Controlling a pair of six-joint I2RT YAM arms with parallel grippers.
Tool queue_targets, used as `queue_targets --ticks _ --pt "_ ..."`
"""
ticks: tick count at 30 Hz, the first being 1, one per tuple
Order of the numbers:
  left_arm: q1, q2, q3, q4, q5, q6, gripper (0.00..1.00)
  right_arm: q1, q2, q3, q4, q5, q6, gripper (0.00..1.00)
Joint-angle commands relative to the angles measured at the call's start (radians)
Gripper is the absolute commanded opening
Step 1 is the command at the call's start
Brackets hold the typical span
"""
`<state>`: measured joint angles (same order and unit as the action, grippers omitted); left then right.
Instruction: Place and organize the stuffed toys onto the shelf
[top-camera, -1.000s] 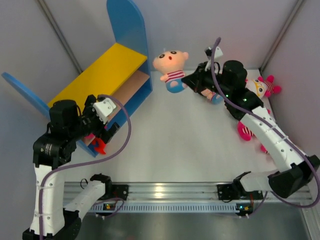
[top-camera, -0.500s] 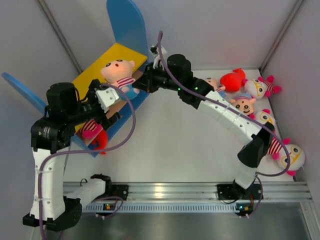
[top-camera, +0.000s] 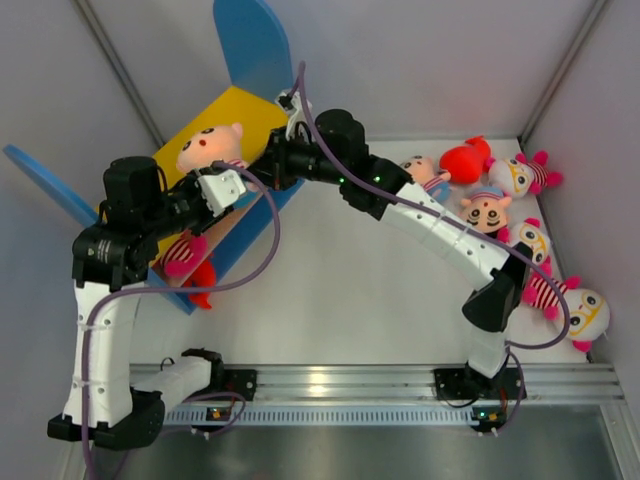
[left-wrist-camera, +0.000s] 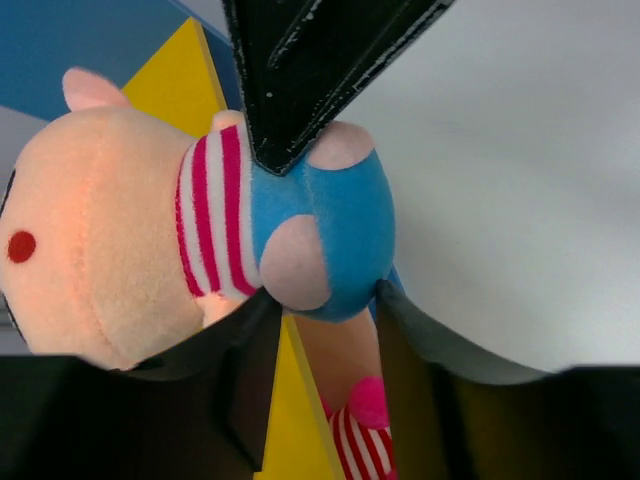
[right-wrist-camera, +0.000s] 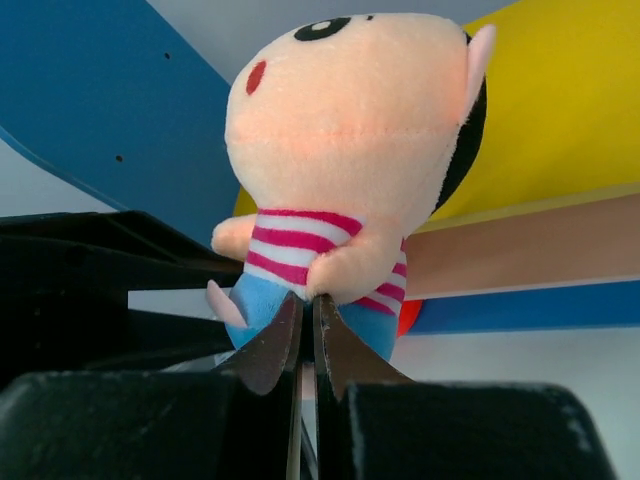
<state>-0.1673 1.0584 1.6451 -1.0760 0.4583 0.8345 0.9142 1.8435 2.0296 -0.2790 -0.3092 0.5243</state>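
Observation:
A peach-faced stuffed toy (top-camera: 210, 148) in a striped shirt and blue pants hangs over the yellow upper board (top-camera: 228, 112) of the shelf (top-camera: 255, 60). My right gripper (top-camera: 260, 172) is shut on it, pinching the toy (right-wrist-camera: 350, 130) at its waist. My left gripper (top-camera: 238, 186) reaches from the left. Its fingertips (left-wrist-camera: 245, 330) press both sides of the toy's blue pants (left-wrist-camera: 335, 225). On the tan lower board (right-wrist-camera: 520, 250) lie a striped toy (top-camera: 183, 256) and a red plush (top-camera: 200, 292).
Several more stuffed toys lie along the right wall: a peach-faced one (top-camera: 425, 172), a red plush (top-camera: 466, 158), a white-faced one (top-camera: 515, 175) and others down to the front right (top-camera: 585, 315). The shelf's second blue side panel (top-camera: 45, 185) juts out left.
My right arm swung from the toy pile to the shelf, carrying the peach-faced toy over the yellow board. My left gripper rose and narrowed around the toy's pants.

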Motion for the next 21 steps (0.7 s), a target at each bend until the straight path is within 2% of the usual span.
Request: queue_targets --ticks 1,2,4,9,10,12,13,15,17,21 --pt "-0.005 -0.003 -0.014 0.067 -0.004 0.029 0.36 0.028 0.007 0.035 0.069 -0.062 0.029 0.0" --pt "-0.005 -0.003 -0.019 0.068 -0.006 0.029 0.21 0.029 0.008 0.031 0.073 -0.064 0.034 0.0" --pt "-0.005 -0.005 -0.024 0.068 -0.017 0.025 0.02 0.029 0.011 0.02 0.086 -0.074 0.036 0.0" --pt "-0.005 -0.018 -0.033 0.117 -0.085 -0.061 0.0 0.029 0.011 -0.014 0.144 -0.071 0.013 0.0" --pt "-0.005 -0.023 -0.034 0.134 -0.157 -0.107 0.0 0.028 0.01 -0.026 0.158 -0.064 0.003 0.02" --pt "-0.005 -0.029 -0.034 0.188 -0.242 -0.138 0.0 0.02 0.016 -0.034 0.196 -0.05 -0.009 0.16" --pt "-0.005 -0.031 -0.034 0.197 -0.332 -0.147 0.0 0.008 0.022 -0.042 0.213 -0.05 -0.01 0.41" --pt "-0.005 -0.037 -0.045 0.218 -0.415 -0.162 0.0 -0.008 0.034 -0.045 0.244 -0.036 -0.001 0.61" --pt "-0.003 -0.046 -0.071 0.217 -0.508 -0.184 0.0 -0.034 0.042 -0.046 0.242 -0.03 0.014 0.67" --pt "-0.003 -0.087 -0.165 0.243 -0.584 -0.212 0.0 -0.073 -0.021 -0.129 0.254 -0.001 0.011 0.69"
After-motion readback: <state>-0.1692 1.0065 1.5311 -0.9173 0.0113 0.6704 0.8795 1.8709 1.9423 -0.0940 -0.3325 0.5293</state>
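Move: The boy toy, held by the right fingers, has its middle about 4 cm ahead of the left hand and 4 cm to its left, near level. From the left hand, the yellow shelf board's middle lies some 11 cm left, 4 cm ahead and 8 cm down; the striped toy is roughly 15 cm left, 12 cm back and 20 cm down. From the right hand, the boy toy's middle lies about 6 cm left and 2 cm ahead. Left pinches the boy toy's blue end, right lets go, then left swings it 7 cm left, turning counter-clockwise. ##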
